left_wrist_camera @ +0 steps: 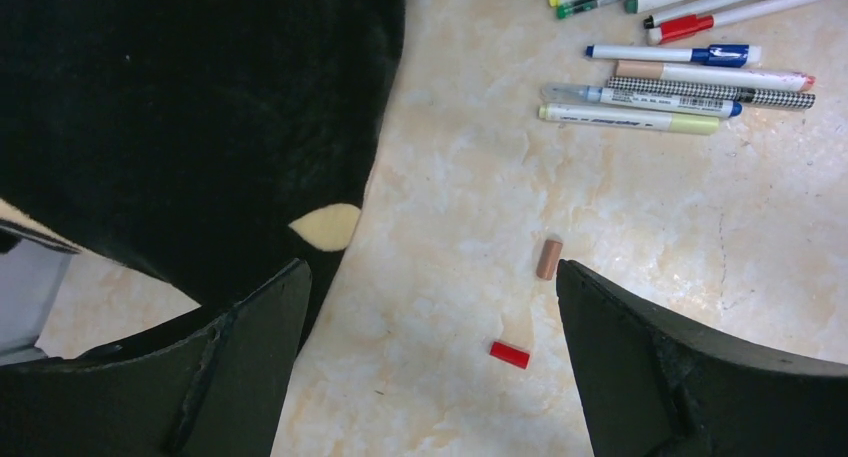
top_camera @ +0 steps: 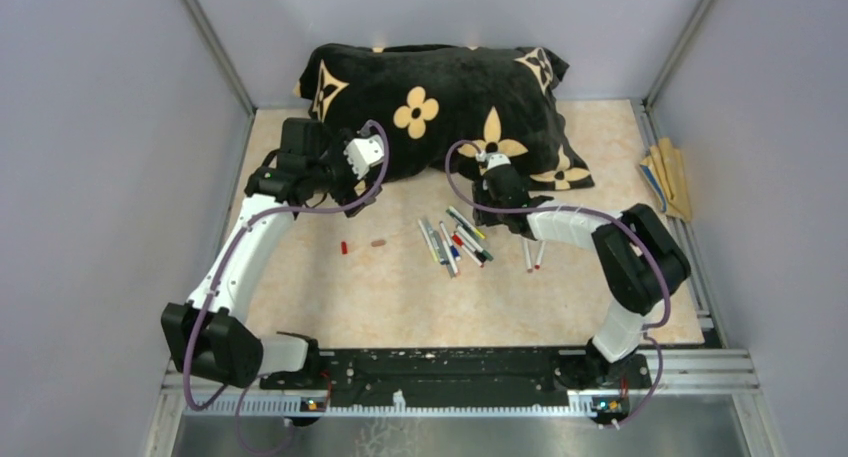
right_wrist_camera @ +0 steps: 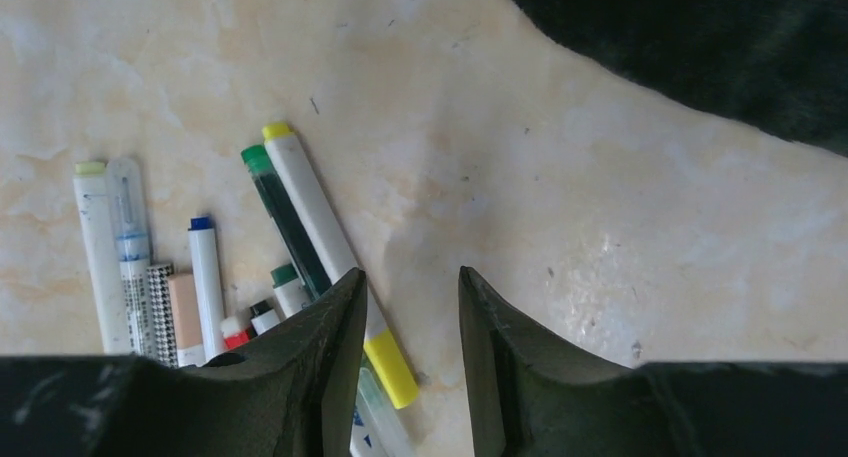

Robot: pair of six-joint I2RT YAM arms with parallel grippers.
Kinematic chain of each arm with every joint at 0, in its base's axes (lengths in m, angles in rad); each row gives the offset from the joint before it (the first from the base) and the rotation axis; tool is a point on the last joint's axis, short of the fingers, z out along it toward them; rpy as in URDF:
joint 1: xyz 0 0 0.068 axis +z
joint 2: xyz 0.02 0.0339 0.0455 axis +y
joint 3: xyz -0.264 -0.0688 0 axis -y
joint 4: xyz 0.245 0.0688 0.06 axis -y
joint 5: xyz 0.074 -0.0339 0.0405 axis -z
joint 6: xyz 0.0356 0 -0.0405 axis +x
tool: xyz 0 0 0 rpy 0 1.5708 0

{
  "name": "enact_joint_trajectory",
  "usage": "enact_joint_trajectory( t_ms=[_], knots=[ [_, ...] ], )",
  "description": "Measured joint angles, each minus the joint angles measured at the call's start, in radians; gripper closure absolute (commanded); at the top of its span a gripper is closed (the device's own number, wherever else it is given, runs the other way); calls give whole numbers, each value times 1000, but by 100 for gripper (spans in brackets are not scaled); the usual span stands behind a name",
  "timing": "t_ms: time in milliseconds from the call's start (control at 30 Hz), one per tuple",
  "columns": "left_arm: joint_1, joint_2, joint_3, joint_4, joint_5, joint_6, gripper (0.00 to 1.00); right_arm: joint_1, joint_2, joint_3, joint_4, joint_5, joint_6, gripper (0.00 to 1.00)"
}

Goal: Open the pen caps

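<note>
Several pens (top_camera: 455,241) lie bunched mid-table, also in the left wrist view (left_wrist_camera: 680,87) and the right wrist view (right_wrist_camera: 200,277), most with caps on. Two more pens (top_camera: 533,254) lie apart to their right. A loose red cap (top_camera: 343,247) (left_wrist_camera: 509,354) and a loose tan cap (top_camera: 377,243) (left_wrist_camera: 549,258) rest on the table left of the bunch. My left gripper (top_camera: 345,177) (left_wrist_camera: 430,267) hangs wide open above these caps, holding nothing. My right gripper (top_camera: 490,202) (right_wrist_camera: 410,274) is open over bare table, its left finger over a yellow-capped pen (right_wrist_camera: 320,217).
A black pillow (top_camera: 440,107) with tan flowers fills the back of the table; its edge sits under my left gripper (left_wrist_camera: 200,127) and beyond my right one (right_wrist_camera: 720,47). A folded tan cloth lies at the right rail. Grey walls close both sides.
</note>
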Motion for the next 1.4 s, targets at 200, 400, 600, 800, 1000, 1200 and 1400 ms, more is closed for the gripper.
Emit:
enact_joint_trajectory(
  t_ms=[200, 400, 600, 800, 1000, 1200, 1400],
  knots=[
    [14, -15, -23, 0, 10, -18, 1, 1, 63, 39, 1, -34, -20, 63],
    [14, -8, -27, -2, 21, -30, 1, 20, 91, 71, 3, -52, -32, 63],
    [14, -7, -27, -2, 30, -42, 1, 45, 135, 85, 1, -51, -42, 69],
    [14, -8, -38, -2, 34, -43, 1, 46, 141, 95, -9, -50, -43, 70],
    [14, -9, -68, -10, 40, -43, 1, 46, 141, 103, -28, -47, -52, 71],
    [14, -9, -68, -10, 64, -43, 1, 55, 148, 113, -42, -23, -80, 77],
    [14, -9, -68, -12, 97, -53, 1, 90, 158, 116, -23, 15, -109, 100]
  ],
)
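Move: The yellow-capped pen lies level with the right fingertips, about 3 cm to their left and 3 cm below. The green pen lies against its left side, about 4 cm left of the hand. The dark-green-capped marker is roughly 4 cm back and 1 cm left of the hand, the red-capped pen some 5 cm back and 3 cm left. From the left hand the yellow-capped pen is about 21 cm to the right, 2 cm ahead and 20 cm below. Bring the right gripper about 4 cm left and 3 cm down onto the yellow-capped pen, turning it some 10 degrees counter-clockwise. Hold low with the partly open fingers narrowing slowly, then ease a little more left and shut them across the white barrel near its middle. Meanwhile let the wide-open left hand sink and draw back about 3 cm. ##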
